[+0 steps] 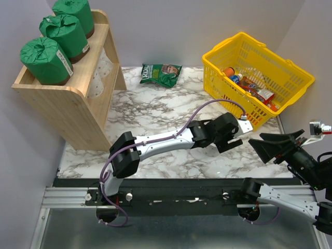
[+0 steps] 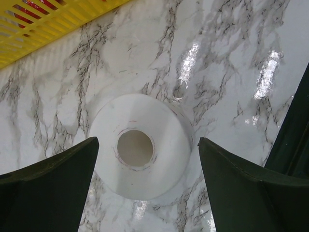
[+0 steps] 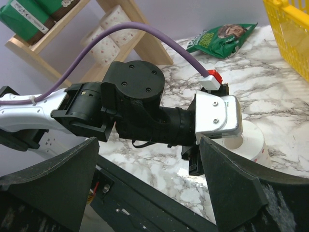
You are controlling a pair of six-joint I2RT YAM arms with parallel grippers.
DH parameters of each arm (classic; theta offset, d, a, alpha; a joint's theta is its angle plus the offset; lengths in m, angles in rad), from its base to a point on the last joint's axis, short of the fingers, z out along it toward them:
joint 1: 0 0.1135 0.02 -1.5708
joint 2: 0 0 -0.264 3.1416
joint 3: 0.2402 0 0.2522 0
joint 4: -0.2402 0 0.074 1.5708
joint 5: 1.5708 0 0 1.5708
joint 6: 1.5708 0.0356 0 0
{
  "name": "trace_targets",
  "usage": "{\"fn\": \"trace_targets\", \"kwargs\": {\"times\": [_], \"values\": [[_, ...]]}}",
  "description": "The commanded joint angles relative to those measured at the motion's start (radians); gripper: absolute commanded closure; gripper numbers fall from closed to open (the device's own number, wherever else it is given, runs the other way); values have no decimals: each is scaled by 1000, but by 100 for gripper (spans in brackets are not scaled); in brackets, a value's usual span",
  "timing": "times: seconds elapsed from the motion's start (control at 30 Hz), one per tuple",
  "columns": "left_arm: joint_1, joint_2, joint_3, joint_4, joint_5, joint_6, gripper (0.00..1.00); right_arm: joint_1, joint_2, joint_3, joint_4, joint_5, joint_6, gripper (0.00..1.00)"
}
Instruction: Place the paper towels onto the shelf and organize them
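A bare white paper towel roll (image 2: 159, 159) stands upright on the marble table, its hollow core facing up. My left gripper (image 2: 148, 141) is open and hovers over it, one finger on each side and not touching. The roll also shows in the right wrist view (image 3: 253, 142), under the left wrist. In the top view the left gripper (image 1: 247, 129) is next to the yellow basket. My right gripper (image 1: 259, 141) is open and empty just right of it, and the right wrist view shows its fingers apart (image 3: 149, 142). The wooden shelf (image 1: 67, 111) holds three green-wrapped rolls (image 1: 46, 59) on top and white rolls (image 1: 98, 78) on the lower tier.
A yellow basket (image 1: 290, 70) with bottles and packets stands at the back right, close to the left gripper; its edge shows in the left wrist view (image 2: 48, 24). A flat green snack bag (image 1: 161, 74) lies at the back middle of the table. The left arm (image 1: 161, 140) stretches across the table's front.
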Motion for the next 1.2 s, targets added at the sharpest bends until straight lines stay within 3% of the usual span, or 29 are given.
{"fn": "trace_targets", "kwargs": {"times": [0.0, 0.63, 1.17], "values": [[-10, 24, 40, -21, -43, -30, 7, -1, -23, -5, -19, 29, 4, 7], [-32, 114, 169, -170, -159, -182, 11, -1, -30, -2, -17, 15, 11, 7], [-46, 160, 149, -179, -178, -240, 30, -2, -50, -22, -14, 15, 15, 7]]}}
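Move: The last white paper towel roll stands almost under the left hand, its middle some 9 cm down and about 2 cm ahead and 2 cm to the left. The yellow basket's middle is roughly 27 cm ahead and 16 cm to the right, and the green snack bag is about 34 cm ahead and 24 cm to the left. From the right hand the paper towel roll lies some 18 cm ahead, 9 cm left and 27 cm below. Hovering at first, with a creep of about 1 cm forward and back while the wrist turns some 10 degrees counter-clockwise, the left hand then sinks about 4 cm towards the top of the paper towel roll. Its wide-open fingers begin to close, by about a fifth, one tip coming over the core hole and the other over the roll's rim nearer the table's front edge; contact can't be made out. ##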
